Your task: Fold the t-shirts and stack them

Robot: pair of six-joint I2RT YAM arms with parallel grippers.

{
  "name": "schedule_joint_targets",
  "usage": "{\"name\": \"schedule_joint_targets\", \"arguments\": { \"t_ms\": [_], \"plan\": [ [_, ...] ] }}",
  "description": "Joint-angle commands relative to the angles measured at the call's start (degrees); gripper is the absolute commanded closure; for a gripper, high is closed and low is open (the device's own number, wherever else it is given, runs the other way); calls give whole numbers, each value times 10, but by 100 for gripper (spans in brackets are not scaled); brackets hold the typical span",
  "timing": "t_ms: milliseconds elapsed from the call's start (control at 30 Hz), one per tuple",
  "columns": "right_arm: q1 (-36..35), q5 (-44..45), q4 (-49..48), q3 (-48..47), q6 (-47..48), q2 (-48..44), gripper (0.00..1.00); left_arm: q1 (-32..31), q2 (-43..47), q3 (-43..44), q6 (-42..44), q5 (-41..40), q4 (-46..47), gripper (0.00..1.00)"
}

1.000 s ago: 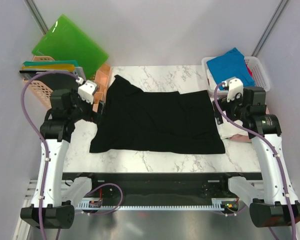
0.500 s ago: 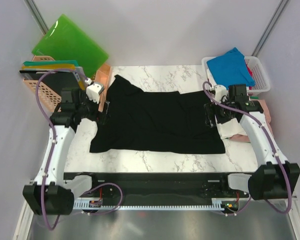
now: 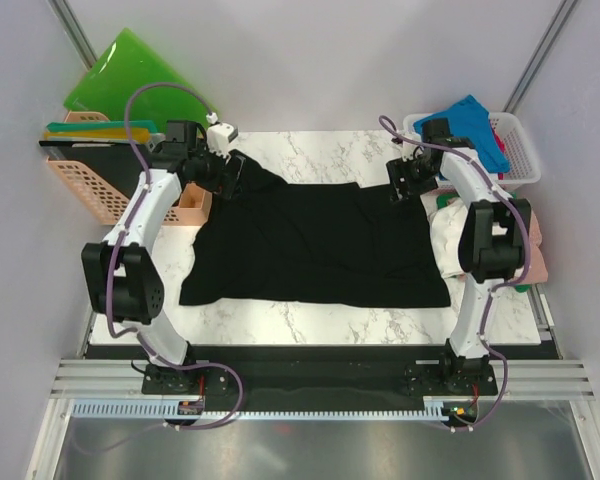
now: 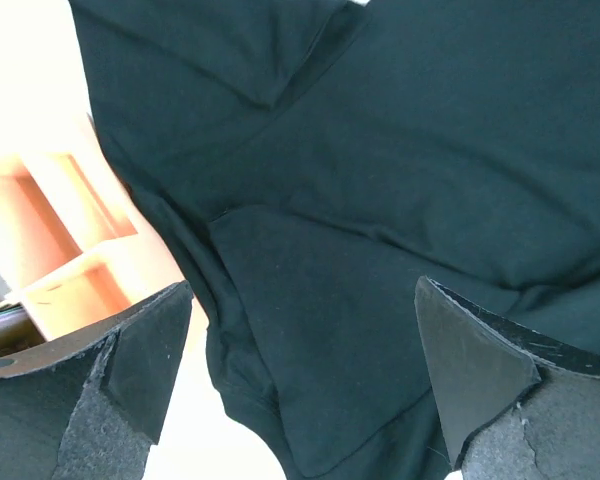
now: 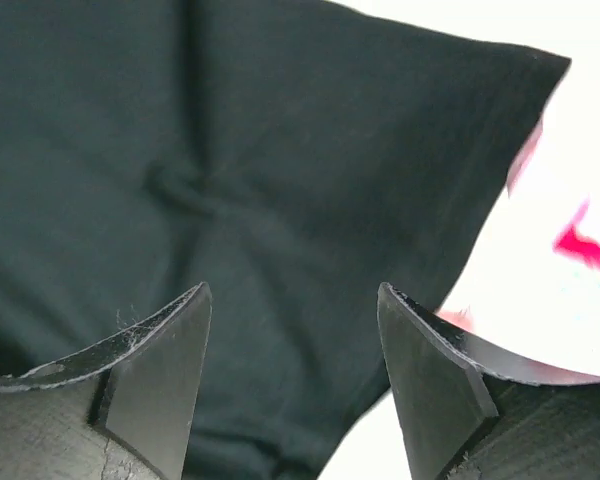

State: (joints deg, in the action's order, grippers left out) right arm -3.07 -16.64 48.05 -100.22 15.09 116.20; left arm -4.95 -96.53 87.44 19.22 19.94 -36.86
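A large black t-shirt (image 3: 315, 240) lies spread across the marble table (image 3: 310, 150). My left gripper (image 3: 230, 175) hangs open over its far left sleeve. In the left wrist view the black cloth (image 4: 380, 180) fills the space under the left gripper (image 4: 300, 330), and nothing is pinched. My right gripper (image 3: 405, 180) is open over the shirt's far right corner. The right wrist view shows that corner (image 5: 230, 150) below the right gripper (image 5: 292, 330), jaws apart and holding nothing. A bright blue t-shirt (image 3: 465, 130) lies in the white basket (image 3: 520, 150).
Stiff green boards (image 3: 135, 85) lean at the back left above an orange basket (image 3: 80, 180). White cloth (image 3: 448, 245) and pink cloth (image 3: 535, 262) lie right of the black shirt, partly behind the right arm. The orange basket's wall (image 4: 70, 260) shows beside my left fingers.
Both arms have reached forward from the shirt's side edges to its far corners. The right jaws have narrowed a little; the left jaws stay wide.
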Motion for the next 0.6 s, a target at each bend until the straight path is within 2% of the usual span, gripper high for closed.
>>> {"name": "schedule_joint_targets", "arguments": {
  "t_ms": [0, 167, 333, 567],
  "plan": [
    [-11, 48, 16, -73, -15, 63, 25, -4, -35, 41, 15, -22, 6, 0],
    [-14, 90, 18, -139, -27, 118, 26, -8, -110, 78, 21, -40, 19, 0],
    [-17, 92, 15, -181, -45, 138, 25, -21, -153, 108, 35, -66, 46, 0],
    [-47, 104, 15, -158, -35, 119, 25, -53, -167, 126, 41, -65, 44, 0]
  ]
}}
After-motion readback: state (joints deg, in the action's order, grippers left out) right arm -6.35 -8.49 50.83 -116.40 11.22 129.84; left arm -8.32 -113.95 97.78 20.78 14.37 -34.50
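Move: Both hands are over the black t-shirt's far part. The left end of its far edge lies about 5 cm ahead, 7 cm right and 18 cm below the left hand; the sleeve is 9 cm ahead and 2 cm right, the folder basket 5 cm ahead, 22 cm left. From the right hand the edge's right end lies about 5 cm ahead, 2 cm left, 9 cm down; the white basket is 13 cm ahead, 16 cm right. Open hands reach forward over the t-shirt's far edge, left sinking too (about 9 cm), right dipping, lifting slightly. ##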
